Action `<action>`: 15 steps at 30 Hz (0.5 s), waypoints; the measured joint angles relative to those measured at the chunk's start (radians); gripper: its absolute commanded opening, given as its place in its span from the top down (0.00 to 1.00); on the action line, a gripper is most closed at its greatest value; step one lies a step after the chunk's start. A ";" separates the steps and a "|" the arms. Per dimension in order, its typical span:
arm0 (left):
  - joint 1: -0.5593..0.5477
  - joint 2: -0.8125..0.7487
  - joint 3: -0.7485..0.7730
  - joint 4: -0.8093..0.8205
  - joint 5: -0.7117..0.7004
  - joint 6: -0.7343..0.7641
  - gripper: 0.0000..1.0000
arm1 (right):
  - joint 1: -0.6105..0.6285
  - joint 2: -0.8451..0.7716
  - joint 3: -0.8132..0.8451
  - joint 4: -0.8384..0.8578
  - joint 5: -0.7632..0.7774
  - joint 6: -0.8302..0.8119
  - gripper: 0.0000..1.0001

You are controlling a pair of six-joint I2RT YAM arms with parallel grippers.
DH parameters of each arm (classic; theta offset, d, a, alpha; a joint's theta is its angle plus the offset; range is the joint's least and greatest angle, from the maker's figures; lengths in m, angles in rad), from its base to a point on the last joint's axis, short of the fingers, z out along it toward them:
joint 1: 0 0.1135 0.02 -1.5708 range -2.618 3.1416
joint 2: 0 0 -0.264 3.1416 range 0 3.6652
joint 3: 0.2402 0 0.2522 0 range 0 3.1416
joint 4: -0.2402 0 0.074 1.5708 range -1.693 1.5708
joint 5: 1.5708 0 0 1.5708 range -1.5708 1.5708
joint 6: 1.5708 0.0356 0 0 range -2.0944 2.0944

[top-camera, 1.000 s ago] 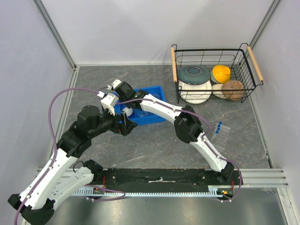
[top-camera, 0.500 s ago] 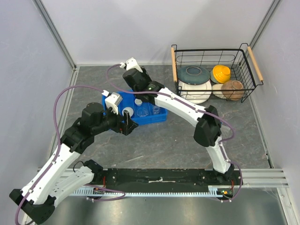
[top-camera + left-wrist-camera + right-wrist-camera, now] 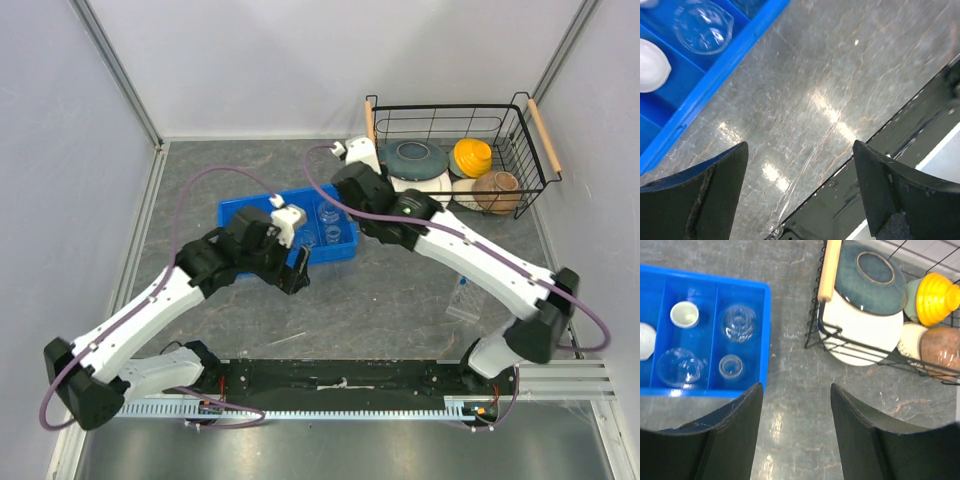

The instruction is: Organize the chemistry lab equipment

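Observation:
The blue tray (image 3: 765, 335) holds a tiny white cup (image 3: 684, 314), a white round dish (image 3: 645, 341) and three clear glass vessels (image 3: 739, 322) (image 3: 730, 366) (image 3: 679, 367). My right gripper (image 3: 796, 387) hangs open above the bare table between the tray's right end and the wire basket, holding nothing. My left gripper (image 3: 800, 145) is wide open and empty, just in front of the tray's near wall (image 3: 297, 268). A thin clear glass rod (image 3: 800, 177) lies on the table below it. The clear tube rack (image 3: 465, 300) with blue-capped tubes lies at the right, partly behind my right arm.
A black wire basket (image 3: 372, 140) at the back right holds a blue-grey bowl (image 3: 870, 277), a white plate (image 3: 865, 335), a yellow piece (image 3: 936, 297) and a brown one (image 3: 940, 352). A black rail (image 3: 340, 375) runs along the table's near edge.
My right arm has swung from over the tray's left part to its right end, and its jaws have widened. My left gripper has moved right along the tray's front.

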 measured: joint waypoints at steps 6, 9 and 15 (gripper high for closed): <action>-0.192 0.152 0.003 -0.061 -0.163 0.044 0.08 | 0.006 -0.206 -0.149 -0.060 -0.137 0.046 0.36; -0.286 0.195 -0.002 -0.081 -0.227 0.067 0.09 | 0.014 -0.299 -0.227 -0.085 -0.187 0.067 0.36; -0.393 0.266 -0.013 -0.127 -0.323 0.089 0.10 | 0.019 -0.431 -0.324 -0.116 -0.254 0.095 0.36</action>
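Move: The clear glass rod lies near the table's front edge, some 11 cm back, 3 cm left and 19 cm below the left hand. The blue box's middle is about 14 cm ahead of that hand and roughly 1 cm to its left. From the right hand, the tube rack with blue caps lies about 16 cm back, 20 cm right and 25 cm down; the wire dish rack is about 18 cm ahead and 17 cm right of this hand. Heading down for the glass rod, the empty left hand sinks about 9 cm and draws back some 5 cm, away from the blue box, its wide-open fingers swinging about 30 degrees to point more steeply down. Meanwhile the right hand, also empty and part open, pulls back about 10 cm and 5 cm to the right, towards the tube rack, tipping down slightly. ##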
